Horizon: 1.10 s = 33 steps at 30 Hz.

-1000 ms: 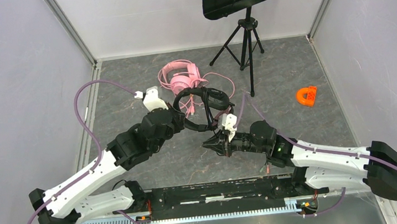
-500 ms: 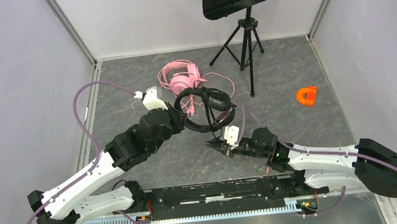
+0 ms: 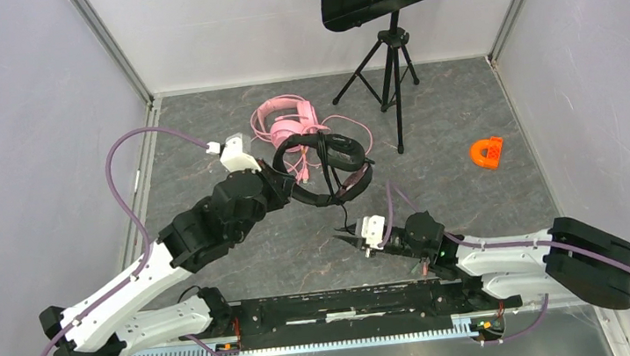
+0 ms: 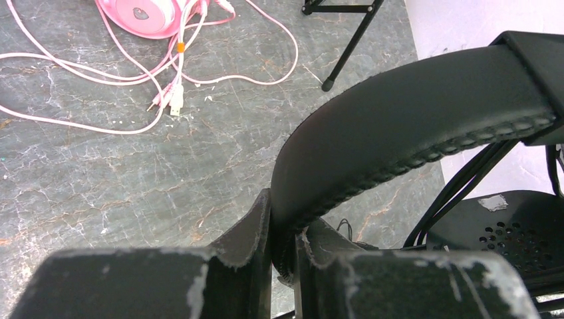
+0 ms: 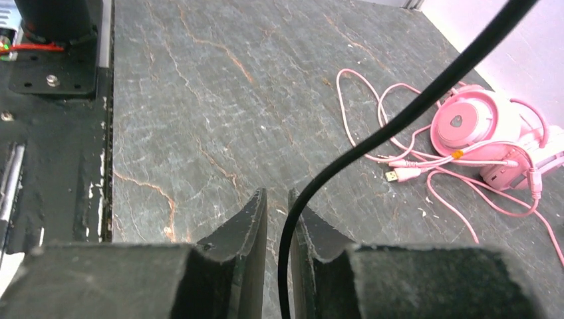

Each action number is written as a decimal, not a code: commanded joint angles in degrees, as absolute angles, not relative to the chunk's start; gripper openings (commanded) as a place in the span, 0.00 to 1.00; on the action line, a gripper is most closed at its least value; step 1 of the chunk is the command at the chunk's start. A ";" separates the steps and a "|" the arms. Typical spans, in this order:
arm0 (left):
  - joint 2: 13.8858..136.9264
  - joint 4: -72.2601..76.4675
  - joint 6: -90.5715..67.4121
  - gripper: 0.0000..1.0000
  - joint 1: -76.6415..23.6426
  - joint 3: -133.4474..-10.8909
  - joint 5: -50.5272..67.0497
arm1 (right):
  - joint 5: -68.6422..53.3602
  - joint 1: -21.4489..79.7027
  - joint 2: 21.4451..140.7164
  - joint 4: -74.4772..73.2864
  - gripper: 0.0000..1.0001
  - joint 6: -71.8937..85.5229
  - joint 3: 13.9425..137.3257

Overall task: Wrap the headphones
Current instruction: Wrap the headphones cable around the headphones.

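The black headphones (image 3: pixel 329 172) hang above the table, my left gripper (image 3: pixel 281 181) shut on their padded headband (image 4: pixel 412 113); in the left wrist view the band is pinched between the jaws (image 4: pixel 282 206). Their thin black cable (image 5: pixel 399 119) drops from the headset to my right gripper (image 3: pixel 344 238), low near the table's front. That gripper (image 5: pixel 277 196) stands slightly open, the cable loose in the gap against the right finger. The pink headphones (image 3: pixel 288 123) lie behind on the table, their pink cable (image 4: pixel 86 66) spread in loops.
A black music stand on a tripod (image 3: pixel 393 55) stands at the back, one leg reaching near the pink cable. A small orange plastic piece (image 3: pixel 487 153) lies at the right. Grey walls close off the left, right and back.
My right gripper has drawn back toward the near edge along the black cable and its jaws have parted a little. The left gripper has risen slightly with the black headphones.
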State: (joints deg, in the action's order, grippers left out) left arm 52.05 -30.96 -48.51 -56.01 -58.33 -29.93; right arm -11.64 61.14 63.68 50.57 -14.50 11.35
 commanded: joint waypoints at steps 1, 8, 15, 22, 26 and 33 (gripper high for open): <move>50.35 -27.20 -50.38 0.02 -55.96 -62.34 -31.39 | -10.16 61.57 64.55 56.08 0.22 -18.02 10.00; 50.50 -28.28 -49.45 0.02 -55.94 -64.98 -31.03 | -8.18 61.44 68.40 58.98 0.21 -18.99 8.34; 50.38 -29.39 -48.46 0.02 -55.95 -66.97 -31.12 | -8.48 60.60 73.21 62.37 0.18 -18.30 7.51; 49.75 -31.26 -46.97 0.02 -55.94 -69.63 -31.33 | -10.17 59.09 74.63 64.02 0.07 -16.89 6.81; 49.88 -31.20 -45.63 0.02 -55.94 -71.68 -28.02 | -10.01 57.98 74.62 63.03 0.03 -16.69 6.96; 49.05 -31.55 -36.48 0.02 -55.99 -73.26 -13.40 | -9.83 53.96 70.86 60.55 0.01 -14.46 7.13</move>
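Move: Between or right against the right hand's slightly parted fingertips runs the black cable. From this hand the black headphones hang about 8 cm ahead, 2 cm to the left and 13 cm above; the pink cable's plug lies some 21 cm ahead, 8 cm left and 14 cm below. From the left hand, that stretch of cable is roughly 8 cm back, 13 cm right and 14 cm down, while the headphones it grips have their middle about 10 cm to its right, level with it. Sinking about 5 cm away from the black headphones with the cable at its fingertips, the right hand then eases forward and slightly right and up again, its fingers closing from halfway on to pinch the cable. The left hand keeps its grip on the headband and lifts the headphones some 6 cm, at the end drawing back a little and turning slightly clockwise. ##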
